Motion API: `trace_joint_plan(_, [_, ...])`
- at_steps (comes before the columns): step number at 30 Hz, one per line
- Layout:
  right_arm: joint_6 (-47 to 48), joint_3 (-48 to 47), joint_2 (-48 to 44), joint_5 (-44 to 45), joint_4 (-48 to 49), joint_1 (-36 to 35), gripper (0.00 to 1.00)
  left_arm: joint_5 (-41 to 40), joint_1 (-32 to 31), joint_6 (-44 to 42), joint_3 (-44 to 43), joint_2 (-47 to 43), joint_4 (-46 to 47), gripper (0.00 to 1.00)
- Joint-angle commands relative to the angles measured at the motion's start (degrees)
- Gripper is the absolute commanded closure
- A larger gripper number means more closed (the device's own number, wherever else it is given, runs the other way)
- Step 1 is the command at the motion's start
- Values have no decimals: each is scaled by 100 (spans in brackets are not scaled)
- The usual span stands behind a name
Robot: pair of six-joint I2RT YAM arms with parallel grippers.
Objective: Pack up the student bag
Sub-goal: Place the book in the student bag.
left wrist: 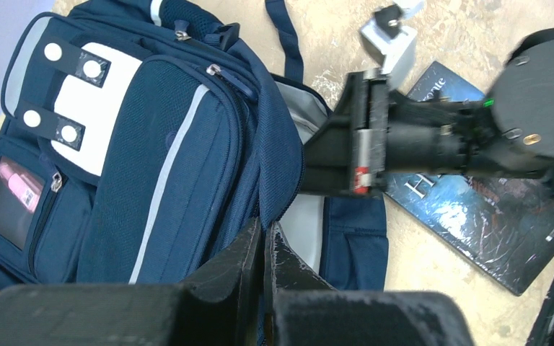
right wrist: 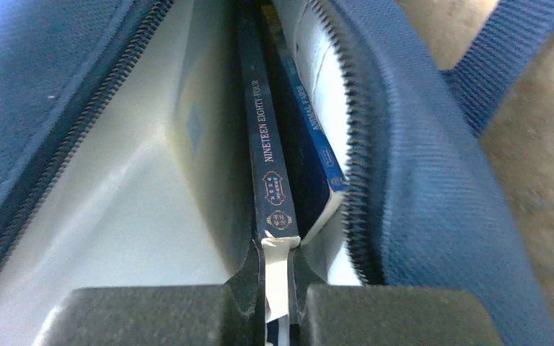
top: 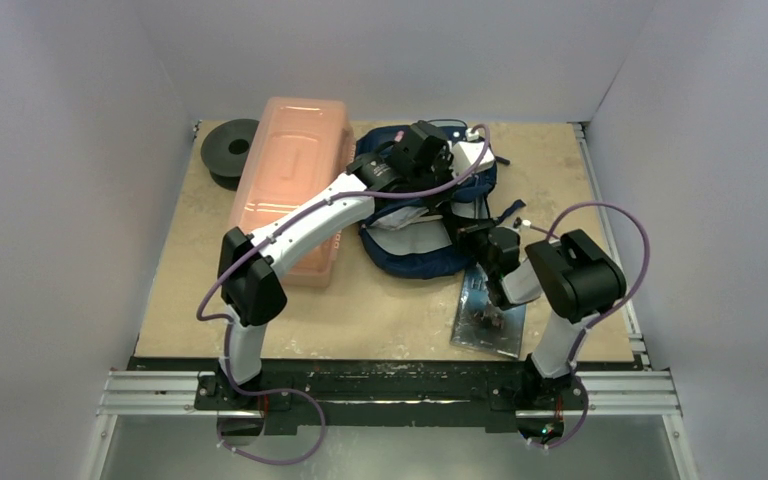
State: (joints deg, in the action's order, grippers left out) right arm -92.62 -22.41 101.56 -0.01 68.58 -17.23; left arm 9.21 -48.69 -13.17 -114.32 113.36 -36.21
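Observation:
The student bag point(top: 415, 250) lies on the table with its main zip open, navy with grey stripes point(left wrist: 151, 144). My left gripper point(left wrist: 268, 238) is shut on the navy edge of the bag's opening and holds it up. My right gripper point(right wrist: 278, 252) reaches into the opening point(top: 470, 228) and is shut on the near end of a dark book point(right wrist: 263, 144) titled Nineteen Eighty-Four, which stands on edge inside the bag. A second book, Animal Farm point(right wrist: 314, 144), sits beside it against the zip side. The light grey lining point(right wrist: 137, 216) fills the left of the compartment.
A glossy blue book point(top: 488, 315) lies flat on the table beside the right arm point(left wrist: 433, 137). A long pink translucent box point(top: 295, 180) stands left of the bag, with a black spool point(top: 230, 150) to the left of its far end. White walls enclose the table on three sides.

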Motion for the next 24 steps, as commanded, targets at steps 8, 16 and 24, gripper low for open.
trace_joint_plan(8, [1633,-269,-983,303,-469,-89,53,-169,194,-23,-343,-102,732,100])
trace_joint_plan(16, [3138,-599,-3611,132,-5478,-21,33,-74,623,331,-136,-99,657,100])
trace_joint_plan(24, [4335,-2463,-4512,2025,-10959,222,1,545,651,1952,343,-375,309,18])
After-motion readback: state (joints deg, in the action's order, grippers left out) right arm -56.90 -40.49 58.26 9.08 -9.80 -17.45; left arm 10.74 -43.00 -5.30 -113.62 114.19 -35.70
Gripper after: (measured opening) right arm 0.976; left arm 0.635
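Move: The book "Nineteen Eighty-Four" is already in the student bag's mouth, its near end at the right fingertips and its middle about 9 cm ahead, 3 cm left. The bag's middle is some 7 cm left and 2 cm ahead of that hand; the Animal Farm book lies inside about 8 cm straight ahead, the dark book on the table 22 cm back and 6 cm right. From the left hand, holding up the lip, the bag's middle is 12 cm below, 3 cm ahead and 1 cm left. The book gets a last 2 cm push forward into the bag as the right fingers open off its near end; the right hand then backs out some 8 cm, rising about as far and swinging right, rolling its left side down about 40 degrees. The bag's lip, still pinched by the left hand, is carried about 3 cm forward and 2 cm left, then let go as those fingers spread. ##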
